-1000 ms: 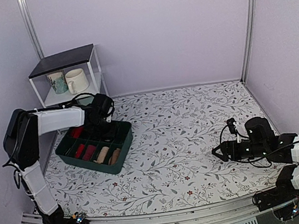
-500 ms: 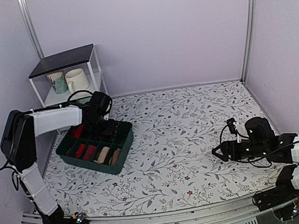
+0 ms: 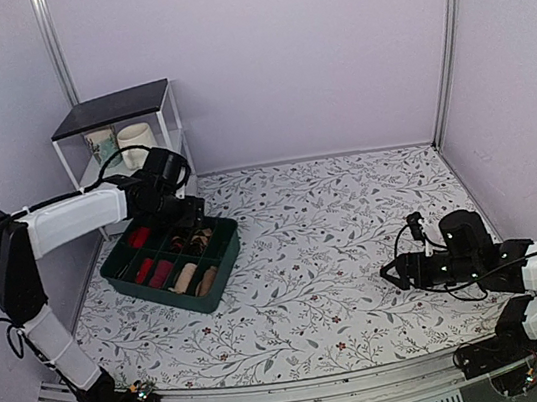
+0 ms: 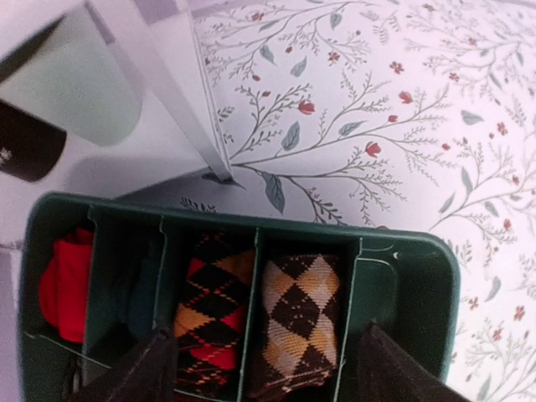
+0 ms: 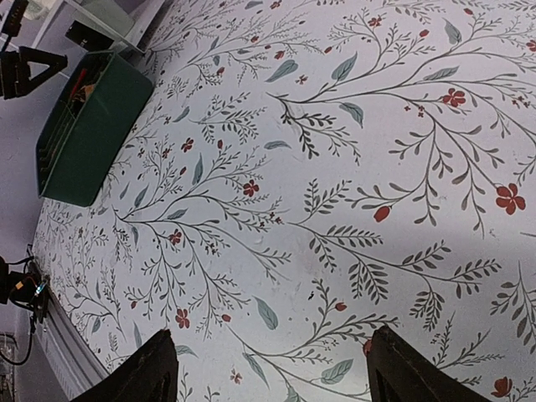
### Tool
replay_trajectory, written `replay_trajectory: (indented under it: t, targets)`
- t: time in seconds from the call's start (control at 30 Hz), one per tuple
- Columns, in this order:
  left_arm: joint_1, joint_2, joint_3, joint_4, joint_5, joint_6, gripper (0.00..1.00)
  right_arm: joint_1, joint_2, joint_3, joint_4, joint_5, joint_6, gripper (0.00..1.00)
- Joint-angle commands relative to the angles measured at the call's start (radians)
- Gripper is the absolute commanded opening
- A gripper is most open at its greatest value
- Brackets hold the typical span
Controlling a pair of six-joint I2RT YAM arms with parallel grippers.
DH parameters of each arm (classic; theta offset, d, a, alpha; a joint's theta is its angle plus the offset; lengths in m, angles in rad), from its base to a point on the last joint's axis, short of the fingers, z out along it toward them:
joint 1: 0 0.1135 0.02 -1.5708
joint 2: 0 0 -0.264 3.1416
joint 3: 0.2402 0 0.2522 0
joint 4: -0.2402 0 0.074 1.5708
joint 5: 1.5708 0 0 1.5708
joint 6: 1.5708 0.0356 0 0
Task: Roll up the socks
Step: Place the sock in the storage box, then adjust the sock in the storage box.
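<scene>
The socks [image 4: 301,322], a brown and tan argyle roll, lie in a back-row compartment of the green bin [image 4: 402,244], the second from its right end. My left gripper [image 4: 266,339] hangs open just above them. Its dark fingers [image 4: 149,368] straddle the roll and the compartment beside it without touching either. In the top view the socks [image 3: 202,237] show as a small chequered patch below the left gripper [image 3: 184,210]. My right gripper [image 3: 393,273] is open above bare tablecloth at the right, and in its own view the right gripper [image 5: 272,335] holds nothing.
A red, black and orange argyle roll [image 4: 209,306] and a red roll [image 4: 67,285] fill other compartments. Red, beige and pink rolls sit in the front row of the bin [image 3: 161,290]. A white shelf [image 3: 118,107] holding two mugs [image 3: 136,137] stands right behind the bin.
My left gripper opened and rose up and back from the bin, leaving the argyle roll in its compartment. The right arm has not moved.
</scene>
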Motion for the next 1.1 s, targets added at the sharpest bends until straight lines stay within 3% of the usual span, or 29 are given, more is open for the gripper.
replay_trajectory:
  t: [0.0, 0.07, 0.13, 0.57, 1.07]
  targets:
    - [-0.011, -0.032, -0.036, 0.016, 0.012, 0.0, 0.58, -0.005, 0.017, -0.007, 0.037, -0.003, 0.01, 0.79]
    - [-0.011, -0.023, -0.041, 0.026, 0.035, 0.002, 0.31, -0.004, 0.02, -0.005, 0.037, -0.004, 0.008, 0.79]
    - [-0.011, -0.011, -0.044, 0.038, 0.066, 0.002, 0.23, -0.004, 0.02, -0.006, 0.037, -0.004, 0.007, 0.79]
    - [-0.011, 0.041, -0.06, -0.012, 0.115, 0.005, 0.11, -0.005, 0.004, -0.02, 0.033, -0.001, 0.013, 0.79]
    - [-0.027, 0.144, -0.038, -0.146, 0.068, 0.03, 0.12, -0.005, 0.007, -0.047, 0.066, -0.013, 0.025, 0.79]
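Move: The light argyle sock already lies in its box compartment about 9 cm below the left hand, 1 cm to its right and level fore and aft. The dark argyle sock is some 4 cm left of the hand, also level with it; the beige sock is 8 cm back and 3 cm left, both about 9 cm down. From the right hand the light argyle sock is roughly 19 cm ahead and 37 cm left. The left hand shuts its empty fingers and sinks about 8 cm, drawing back 4, to the sock's near end. ##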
